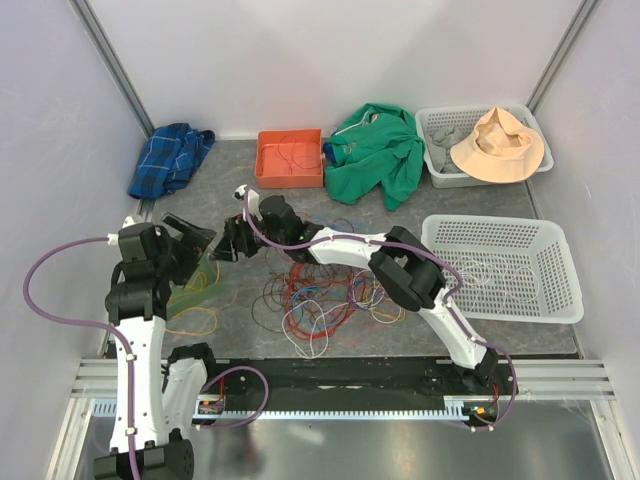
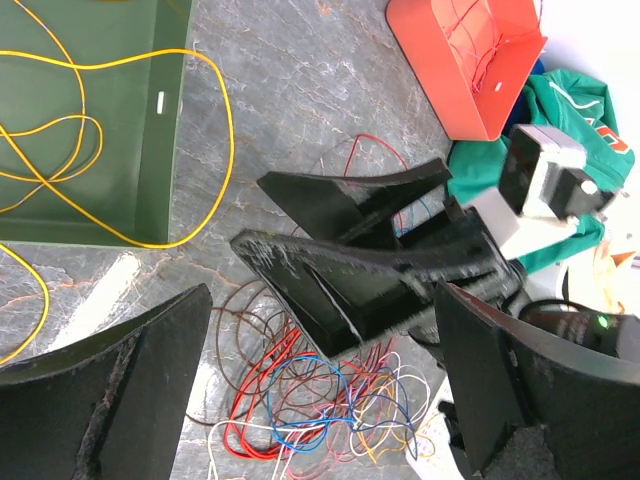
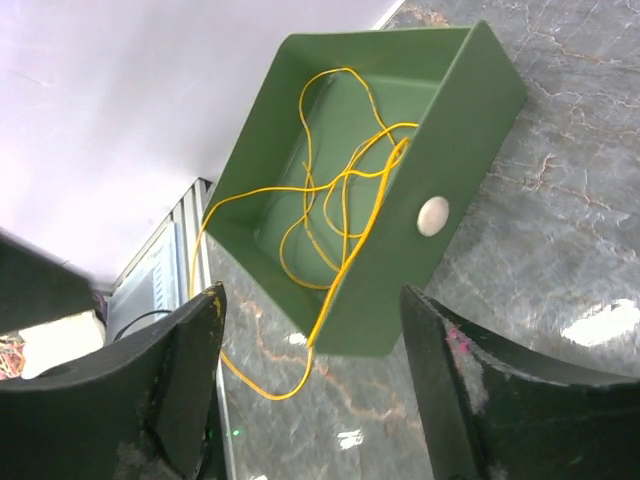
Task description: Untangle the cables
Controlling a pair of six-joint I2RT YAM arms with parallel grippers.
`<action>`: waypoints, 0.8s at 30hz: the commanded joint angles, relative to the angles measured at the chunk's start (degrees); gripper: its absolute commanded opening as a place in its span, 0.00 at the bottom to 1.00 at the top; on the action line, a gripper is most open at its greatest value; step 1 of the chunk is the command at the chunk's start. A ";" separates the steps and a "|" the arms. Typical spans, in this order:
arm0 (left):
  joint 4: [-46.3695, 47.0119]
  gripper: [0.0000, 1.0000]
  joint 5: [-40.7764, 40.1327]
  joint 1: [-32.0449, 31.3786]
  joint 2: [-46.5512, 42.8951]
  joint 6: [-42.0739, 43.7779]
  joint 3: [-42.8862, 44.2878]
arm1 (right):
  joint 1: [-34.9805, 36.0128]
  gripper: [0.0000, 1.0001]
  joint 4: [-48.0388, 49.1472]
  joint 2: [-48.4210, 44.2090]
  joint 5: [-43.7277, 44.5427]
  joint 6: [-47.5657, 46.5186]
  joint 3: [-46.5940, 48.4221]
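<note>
The cables (image 1: 312, 300) lie as a tangle of red, brown, blue, white and orange loops on the grey table, and they show in the left wrist view (image 2: 320, 405) too. Yellow cables (image 3: 340, 215) lie in a green box (image 3: 455, 130), one strand hanging over its wall onto the table. My left gripper (image 2: 322, 335) is open to the left of the tangle, nothing between its fingers (image 2: 120, 390). My right gripper (image 3: 312, 300) is open just short of the green box (image 1: 195, 285), holding nothing. In the top view the left gripper (image 1: 193, 236) and right gripper (image 1: 228, 243) nearly meet tip to tip.
An orange box (image 1: 290, 158) with a red cable stands at the back. A white basket (image 1: 560, 300) on the right holds white cables. Behind it, another basket (image 1: 440, 175) carries a tan hat. A green garment (image 1: 380, 150) and a blue plaid cloth (image 1: 170, 158) lie along the back wall.
</note>
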 commanded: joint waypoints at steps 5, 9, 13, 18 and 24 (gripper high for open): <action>0.06 0.99 -0.26 -0.48 -0.70 0.87 1.17 | 0.08 0.63 0.18 6.09 -3.27 1.64 6.90; -0.65 0.99 -0.08 -0.75 -0.87 -0.19 1.79 | 0.43 0.45 0.97 6.63 -3.44 2.16 7.52; -0.91 0.99 0.18 -0.75 -1.31 -0.54 1.96 | 0.87 0.13 1.50 6.10 -3.27 2.16 7.78; -1.35 0.99 0.09 -1.19 -2.10 -1.15 2.05 | 1.75 0.00 2.38 3.82 -1.95 1.38 5.94; -2.93 0.99 0.71 -1.80 -2.37 -2.73 6.26 | 4.56 0.00 -1.65 0.82 0.69 -3.01 7.69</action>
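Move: The right hand, three-quarters open and pointing left, has the overhanging strand of the yellow cable just off its fingertips, about 4 cm below and 2 cm to the left, level fore and aft. The green box's middle is roughly 13 cm left, 4 cm back and 9 cm lower; the cable tangle lies some 20 cm right, 10 cm back and 12 cm down. From the left hand that strand is about 4 cm ahead, 2 cm left and 11 cm down. The right hand sinks about 4 cm, easing a little left towards the green box, and shuts its fingers fully near the bottom of the dip, so that the fingertips pinch the strand of yellow cable hanging out over the near wall of the box. With the fingers shut it comes up roughly 1 cm while drifting about 1 cm farther left and 1.5 cm back, its wrist hardly turning. ##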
